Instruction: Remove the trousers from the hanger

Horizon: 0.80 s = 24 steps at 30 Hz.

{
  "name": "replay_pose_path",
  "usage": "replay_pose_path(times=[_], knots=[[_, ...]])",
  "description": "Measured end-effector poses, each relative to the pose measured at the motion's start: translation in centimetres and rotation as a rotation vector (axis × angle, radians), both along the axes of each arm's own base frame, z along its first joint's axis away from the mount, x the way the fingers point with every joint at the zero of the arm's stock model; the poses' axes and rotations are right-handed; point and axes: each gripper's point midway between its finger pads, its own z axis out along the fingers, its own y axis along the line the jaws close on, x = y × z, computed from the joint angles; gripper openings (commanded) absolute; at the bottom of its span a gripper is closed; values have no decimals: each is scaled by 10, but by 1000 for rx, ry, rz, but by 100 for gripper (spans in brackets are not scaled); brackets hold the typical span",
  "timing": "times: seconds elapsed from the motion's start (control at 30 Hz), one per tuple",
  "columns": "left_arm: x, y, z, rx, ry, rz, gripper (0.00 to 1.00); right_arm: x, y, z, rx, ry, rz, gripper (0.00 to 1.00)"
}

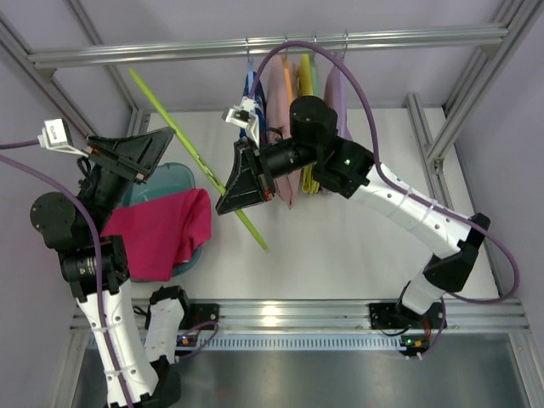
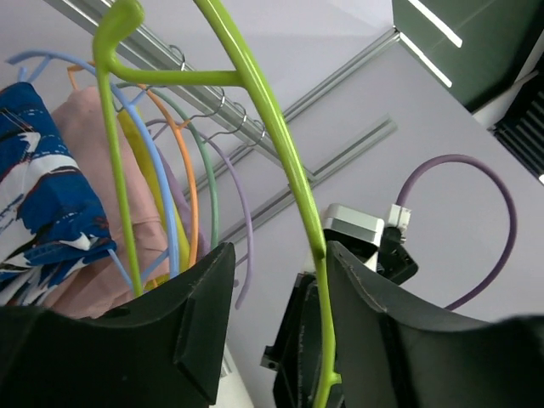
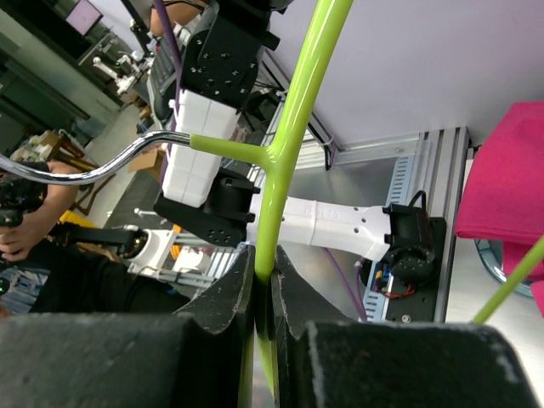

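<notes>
The lime-green hanger (image 1: pixel 191 144) is bare and slants across the table's left middle. My right gripper (image 1: pixel 224 197) is shut on its thin arm, seen close up in the right wrist view (image 3: pixel 265 289), with the hanger (image 3: pixel 293 119) and its metal hook rising above the jaws. The magenta trousers (image 1: pixel 157 225) lie off the hanger, draped over a teal basket (image 1: pixel 174 174) at the left; they also show at the right wrist view's right edge (image 3: pixel 510 178). My left gripper (image 1: pixel 157 149) is open and empty, just left of the hanger; the hanger (image 2: pixel 285 153) runs past its gap (image 2: pixel 276 289).
A metal rail (image 1: pixel 272 44) at the back holds several hung garments (image 1: pixel 285 93): blue patterned, peach-pink, yellow and lilac, on coloured hangers (image 2: pixel 170 195). Aluminium frame posts stand at both sides and along the near edge.
</notes>
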Motion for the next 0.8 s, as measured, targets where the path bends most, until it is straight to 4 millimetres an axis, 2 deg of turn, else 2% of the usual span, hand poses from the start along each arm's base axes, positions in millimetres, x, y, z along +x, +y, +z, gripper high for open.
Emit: replay_pose_path(times=[0.07,0.2,0.27,0.33,0.37,0.47,0.5,0.53,0.6,0.63,0.67,0.7,0.8], knots=[[0,0,1,-15,8,-5,46,2,5,-4,-3,-5,2,0],[-2,-1,3,-30,11,-15,50,-2,19,-12,-14,2,27,0],[-2,-1,3,-33,9,-18,46,-3,26,-19,-33,23,41,0],[-1,-1,1,-40,16,-18,37,-3,31,-22,-30,22,48,0],[0,0,-1,-45,23,-15,23,-3,32,-21,-26,20,52,0],[3,1,-3,-78,51,-26,3,-1,33,-16,-12,13,45,5],[2,0,-1,-97,57,-38,0,-1,34,-16,-9,5,43,10],[2,-1,1,-113,63,-45,0,0,34,-18,-6,-6,43,20],[2,-1,1,-116,64,-51,0,1,35,-22,-12,-8,34,29],[3,-1,1,-113,65,-54,0,1,34,-24,-17,-8,33,39],[5,-1,1,-112,64,-53,0,0,31,-28,-28,-4,31,44],[7,0,1,-114,65,-52,0,-1,27,-31,-37,-4,30,53],[18,3,1,-130,81,-52,0,-3,12,-43,-72,-2,12,62]])
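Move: The near bar of the green hanger lies between the left hand's half-open fingers, roughly 3 cm to the right and 1 cm ahead. The removed magenta trousers are in the tray about 50 cm below, 9 cm left and 1 cm ahead of it; the hanging blue trousers are some 18 cm right, 12 cm ahead and 10 cm lower. From the right hand, already gripping the hanger, the left fingers are about 11 cm left, 11 cm ahead and 8 cm higher. Still pinching the green hanger, the right hand carries it about 3.5 cm left and some 2 cm down into the left gripper's gap, while the left hand holds its place and shuts its fingers on the bar, its wrist rolling a few degrees. Once the left grip is on, the right fingers open a bit over halfway and that hand backs off about 2 cm to the right and 2 cm down, as the left eases forward nearly 2 cm with its pinch kept. ##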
